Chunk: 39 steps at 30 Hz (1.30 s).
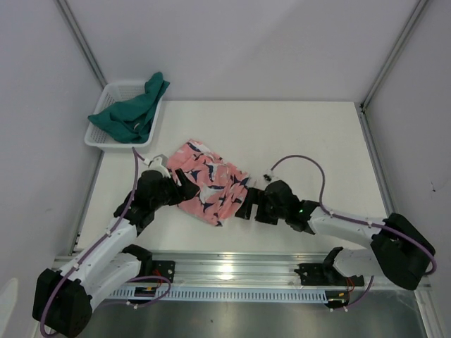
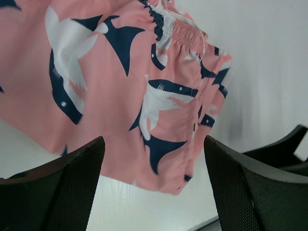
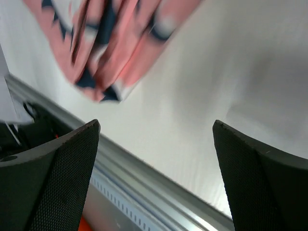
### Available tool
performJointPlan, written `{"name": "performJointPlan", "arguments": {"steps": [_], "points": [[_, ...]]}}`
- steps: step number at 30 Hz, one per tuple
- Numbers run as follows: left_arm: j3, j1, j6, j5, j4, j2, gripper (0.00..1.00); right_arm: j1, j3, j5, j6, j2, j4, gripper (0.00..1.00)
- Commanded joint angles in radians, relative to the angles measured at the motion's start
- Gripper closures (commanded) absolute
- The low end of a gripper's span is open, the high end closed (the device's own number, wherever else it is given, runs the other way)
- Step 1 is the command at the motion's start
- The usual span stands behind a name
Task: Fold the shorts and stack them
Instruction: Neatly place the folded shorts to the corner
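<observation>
The salmon-pink shark-print shorts (image 1: 208,182) lie crumpled on the white table, between the two arms. My left gripper (image 1: 190,189) is open at their left edge. In the left wrist view, a hem corner of the pink shorts (image 2: 159,120) lies between the spread fingers of the left gripper (image 2: 153,144), not pinched. My right gripper (image 1: 244,204) is open just right of the shorts. In the right wrist view the right gripper (image 3: 156,125) has nothing between its fingers, and the pink shorts (image 3: 110,43) lie blurred ahead. The dark teal shorts (image 1: 132,113) are heaped in the basket.
The white mesh basket (image 1: 97,139) stands at the table's far left corner. A metal rail (image 1: 232,271) runs along the near edge, and it also shows below the right gripper as the rail (image 3: 144,183). Pale enclosure walls stand on three sides.
</observation>
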Motion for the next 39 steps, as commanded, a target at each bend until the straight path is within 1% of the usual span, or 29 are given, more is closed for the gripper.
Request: {"name": "performJointPlan", "arguments": {"steps": [1,3,4,6,8,13,14,17,20,23,26,27,31,33,34,36,37,38,39], "points": [[0.055,0.029,0.047,-0.025,-0.003,0.026,0.14,-0.163,0.021,0.033,-0.092,-0.059,-0.142,0.01],[0.073,0.073,0.066,0.001,-0.005,0.046,0.14,-0.219,0.059,-0.022,-0.134,-0.030,-0.139,0.01],[0.088,0.090,0.072,0.010,-0.006,0.050,0.14,-0.254,0.070,-0.063,-0.154,0.015,-0.136,0.01],[0.108,0.135,0.087,0.027,-0.021,0.069,0.14,-0.265,0.090,-0.106,-0.157,0.067,-0.099,0.01],[0.145,0.152,0.090,0.033,-0.031,0.076,0.14,-0.248,0.096,-0.149,-0.113,0.141,-0.056,0.01],[0.139,0.154,0.081,0.067,0.003,0.089,0.14,-0.168,0.076,-0.140,0.012,0.242,0.141,0.00],[0.133,0.154,0.081,0.073,0.009,0.093,0.14,-0.142,0.073,-0.113,0.063,0.263,0.193,0.01],[0.127,0.154,0.086,0.072,0.009,0.109,0.14,-0.092,0.082,-0.059,0.153,0.320,0.273,0.01],[0.118,0.154,0.089,0.058,0.014,0.112,0.14,-0.049,0.126,-0.018,0.237,0.398,0.298,0.00],[0.115,0.154,0.090,0.053,0.017,0.113,0.14,-0.010,0.188,0.011,0.301,0.469,0.282,0.01],[0.107,0.154,0.090,0.053,0.034,0.118,0.14,0.019,0.217,0.096,0.335,0.495,0.255,0.01],[0.104,0.154,0.090,0.058,0.041,0.124,0.14,0.033,0.232,0.145,0.358,0.507,0.252,0.01],[0.081,0.149,0.092,0.075,0.072,0.176,0.15,0.044,0.309,0.191,0.371,0.558,0.187,0.02],[0.072,0.147,0.090,0.072,0.090,0.179,0.15,0.042,0.356,0.203,0.362,0.579,0.134,0.10],[0.064,0.147,0.090,0.069,0.090,0.175,0.15,0.040,0.363,0.217,0.352,0.592,0.124,0.26],[0.067,0.147,0.093,0.059,0.086,0.165,0.15,0.031,0.367,0.226,0.337,0.598,0.125,0.42],[0.067,0.147,0.098,0.056,0.083,0.161,0.15,0.013,0.376,0.220,0.316,0.609,0.123,0.55],[0.070,0.147,0.099,0.052,0.080,0.158,0.15,0.004,0.384,0.210,0.293,0.616,0.126,0.65],[0.070,0.147,0.103,0.046,0.077,0.158,0.15,-0.012,0.396,0.191,0.262,0.627,0.125,0.72]]}}
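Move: The folded shorts lie ahead and to the left of the open right gripper, their middle about 13 cm ahead, 15 cm left and 5 cm below; the table's near metal rail is roughly 16 cm straight behind it. From the open left gripper, the middle of the shorts is about 7 cm ahead, 10 cm right and 9 cm down, and the white basket some 37 cm ahead and 26 cm left. Bring the open right gripper about 6 cm forward while swinging it out to the right, dip slightly, then sweep it some 15 cm left into the right-hand edge of the shorts, still edging forward, turning clockwise about 15 degrees. Close the fingers at the end to pinch that edge, bunching the cloth. Shift the open left gripper about 4 cm forward and left, staying over the shorts. ##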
